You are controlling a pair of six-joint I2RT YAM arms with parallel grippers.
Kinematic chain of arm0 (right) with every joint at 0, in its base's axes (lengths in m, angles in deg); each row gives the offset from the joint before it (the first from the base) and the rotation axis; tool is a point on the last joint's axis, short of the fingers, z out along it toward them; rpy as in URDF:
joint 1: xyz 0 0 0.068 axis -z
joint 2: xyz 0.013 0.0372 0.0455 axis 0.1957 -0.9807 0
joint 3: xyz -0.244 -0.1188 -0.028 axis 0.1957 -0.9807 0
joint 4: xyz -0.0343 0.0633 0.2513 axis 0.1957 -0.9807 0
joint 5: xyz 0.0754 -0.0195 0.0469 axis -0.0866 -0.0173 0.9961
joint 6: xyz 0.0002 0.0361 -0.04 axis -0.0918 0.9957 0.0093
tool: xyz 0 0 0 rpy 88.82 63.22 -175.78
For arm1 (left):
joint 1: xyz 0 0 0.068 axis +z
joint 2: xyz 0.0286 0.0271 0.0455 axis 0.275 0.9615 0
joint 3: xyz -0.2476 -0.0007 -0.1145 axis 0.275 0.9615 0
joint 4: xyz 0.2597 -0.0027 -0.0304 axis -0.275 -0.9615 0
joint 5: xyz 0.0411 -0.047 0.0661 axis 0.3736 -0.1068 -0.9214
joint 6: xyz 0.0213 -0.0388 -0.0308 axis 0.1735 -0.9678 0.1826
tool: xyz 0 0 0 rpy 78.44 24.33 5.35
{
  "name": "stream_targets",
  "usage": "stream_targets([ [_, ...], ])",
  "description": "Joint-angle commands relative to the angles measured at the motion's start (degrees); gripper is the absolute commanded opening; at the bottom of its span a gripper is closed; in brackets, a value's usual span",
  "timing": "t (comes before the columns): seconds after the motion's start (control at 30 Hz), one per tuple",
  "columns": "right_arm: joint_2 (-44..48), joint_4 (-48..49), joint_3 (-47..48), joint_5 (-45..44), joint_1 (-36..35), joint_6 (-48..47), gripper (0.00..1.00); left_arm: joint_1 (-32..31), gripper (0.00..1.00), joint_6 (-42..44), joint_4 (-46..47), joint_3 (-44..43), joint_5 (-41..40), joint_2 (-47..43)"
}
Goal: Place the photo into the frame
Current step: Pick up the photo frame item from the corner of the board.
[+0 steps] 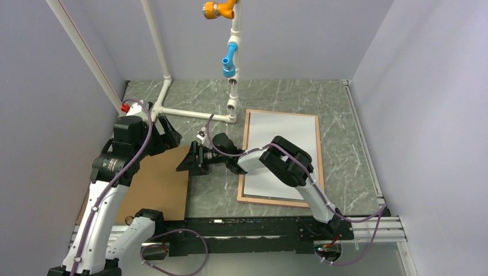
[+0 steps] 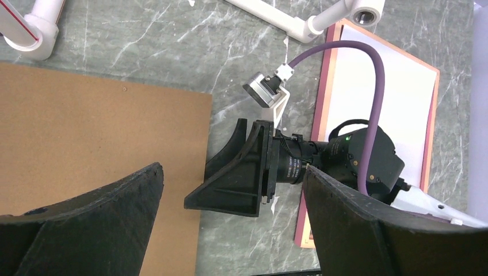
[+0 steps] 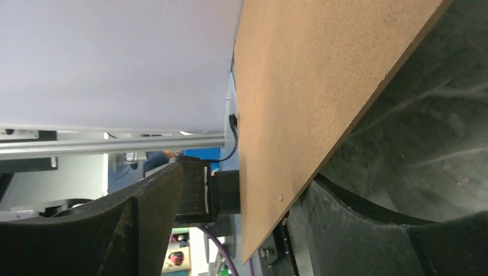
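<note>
The frame point(image 1: 270, 202) lies flat at the right, tan wood side up. The photo point(image 1: 285, 129) rests inside it and shows only a plain white side. The same frame point(image 2: 322, 103) and photo point(image 2: 397, 86) appear in the left wrist view. A brown backing board point(image 1: 155, 187) lies at the left. My right gripper point(image 1: 187, 160) reaches left to the board's right edge. That edge of the board point(image 3: 311, 75) stands between the parted fingers of my right gripper point(image 3: 247, 172), one finger still clear of it. My left gripper point(image 1: 167, 133) hovers wide open, empty, over the board point(image 2: 86, 126).
A white pipe stand point(image 1: 233, 86) with blue and orange fittings rises at the back, its base pipes point(image 2: 288, 23) lying on the marble table. Walls close in on both sides. A metal rail point(image 1: 368, 230) runs along the near edge.
</note>
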Motion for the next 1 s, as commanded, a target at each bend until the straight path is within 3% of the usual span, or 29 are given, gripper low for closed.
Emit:
stream_targets([
  [0.0, 3.7, 1.1, 3.9, 0.3, -0.4, -6.9, 0.73, 0.3, 0.94, 1.7, -0.9, -2.4, -0.4, -0.9],
  [0.17, 1.1, -0.6, 6.1, -0.7, -0.1, -3.3, 0.52, 0.3, 0.94, 2.0, -1.5, -3.1, -0.4, -1.0],
  [0.27, 0.8, -1.0, 6.7, -0.6, 0.2, -1.8, 0.33, 0.4, 0.94, 2.4, -1.8, -3.5, -0.4, -1.2],
  [0.4, 2.9, -2.4, 4.8, -1.1, 0.8, -1.3, 0.01, 0.4, 0.94, 2.7, -2.5, -3.9, -0.4, -1.2],
  [0.63, 13.3, -14.4, -3.4, -2.5, 3.7, -6.1, 0.0, 0.4, 0.94, 4.6, -3.1, -4.9, -0.3, -1.0],
  [0.77, 21.0, -22.5, -7.7, -2.2, 6.7, -9.9, 0.0, 0.4, 0.94, 6.9, -2.2, -5.0, 3.6, -0.5],
  [0.87, 27.7, -33.6, -8.4, -2.4, 9.0, -17.4, 0.0, 0.4, 0.94, 9.1, -0.8, -4.6, 8.2, -0.2],
  [0.97, 35.7, -51.5, -6.6, -4.7, 10.7, -27.2, 0.0, 0.3, 0.94, 11.2, 0.1, -4.6, 12.7, 0.2],
])
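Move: The right gripper points left with its jaws open around the brown board's right edge, the grip spot level with it fore-and-aft and sideways and about 2 cm below its hand point. From the right hand, the board's far right corner is some 8 cm ahead and 1 cm right; the frame's middle is roughly 37 cm right, 3 cm ahead. For the left hand the grip spot lies some 3 cm back and 18 cm below. Shut the right gripper onto the brown board's right edge, easing about 1 cm forward and left while it closes. Then, keeping the pinch, draw the edge about 10 cm to the right towards the frame, after a slight dip lifting it some 6 cm and carrying it a little forward, fingers tipping down about 10 degrees. ##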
